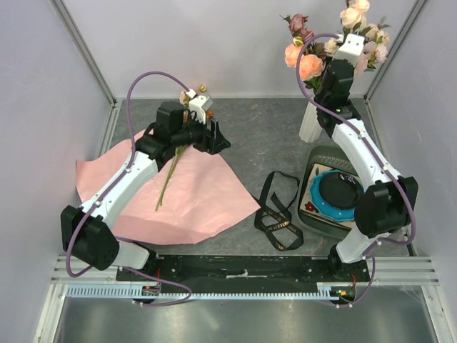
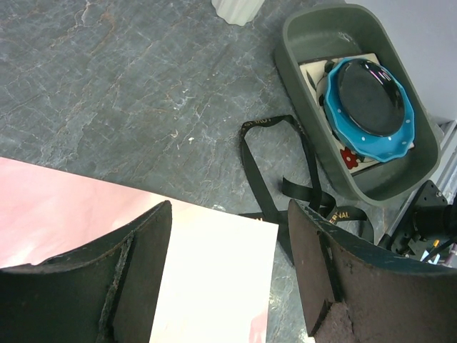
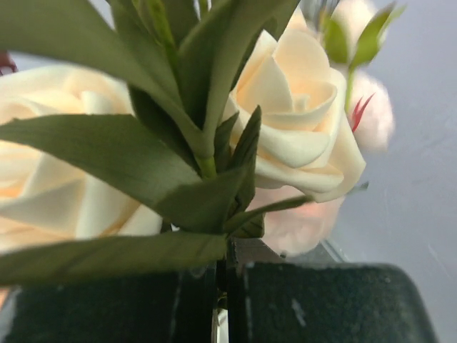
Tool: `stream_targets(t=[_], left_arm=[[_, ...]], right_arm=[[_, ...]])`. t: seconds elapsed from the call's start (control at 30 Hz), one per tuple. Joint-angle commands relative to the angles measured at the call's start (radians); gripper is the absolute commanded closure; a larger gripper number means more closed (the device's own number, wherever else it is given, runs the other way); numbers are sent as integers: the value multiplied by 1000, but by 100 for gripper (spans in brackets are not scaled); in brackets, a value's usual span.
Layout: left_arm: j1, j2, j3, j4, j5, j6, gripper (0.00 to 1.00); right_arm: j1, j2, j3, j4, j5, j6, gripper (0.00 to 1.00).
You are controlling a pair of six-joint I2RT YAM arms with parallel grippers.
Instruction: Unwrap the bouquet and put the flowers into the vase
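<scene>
The bouquet's pink paper [image 1: 193,196] lies spread flat on the table, and the black ribbon [image 1: 277,214] lies loose to its right. Several flower stems lie on the paper under my left arm. My left gripper [image 1: 218,139] hovers open over the paper's corner [image 2: 214,279] with nothing between its fingers. The white ribbed vase [image 1: 310,123] stands at the back right. Above it, my right gripper [image 3: 223,300] is shut on the green stem of a bunch of flowers [image 1: 307,63]. A cream rose [image 3: 300,121] fills the right wrist view. The stem ends are hidden.
A grey tub [image 1: 323,158] holding a blue dish [image 1: 335,193] with a black centre sits beside the right arm, in front of the vase. Enclosure walls and metal posts stand close behind and on both sides.
</scene>
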Motion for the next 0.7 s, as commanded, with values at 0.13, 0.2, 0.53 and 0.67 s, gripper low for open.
stream_targets(t=[0.13, 0.2, 0.53, 0.67], left_arm=[[16, 12, 43, -3, -24, 8, 28], [28, 18, 47, -11, -37, 0, 28], [213, 157, 127, -133, -147, -113, 27], [298, 283, 199, -234, -213, -127, 27]], right_arm=[[-12, 55, -151, 97, -14, 63, 100], [-12, 58, -174, 102, -19, 100, 100], [-12, -8, -106, -134, -13, 183, 31], [-12, -85, -125, -229, -30, 258, 7]])
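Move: The right hand, holding a cream rose stem, is above the vase, whose middle lies level with it in reach, about 6 cm to its left and 30 cm below. The orange roses stand about 14 cm left and 5 cm lower; the green tray is about 19 cm back, 1 cm right and 38 cm down. From the left hand the remaining flowers lie about 14 cm ahead, 15 cm left and 24 cm below, with the pink paper level in reach, 17 cm left and 26 cm down. The right hand lowers its flower nearly straight down about 10 cm into the vase, fast at first and then easing off, and opens its fingers wide to let go of the stem while tipping some 10 degrees nose-down. Meanwhile the empty left hand, fingers staying open, speeds up leftward, forward and down towards the flowers left on the pink paper, swinging some 20 degrees counter-clockwise and tipping down, without reaching them. ##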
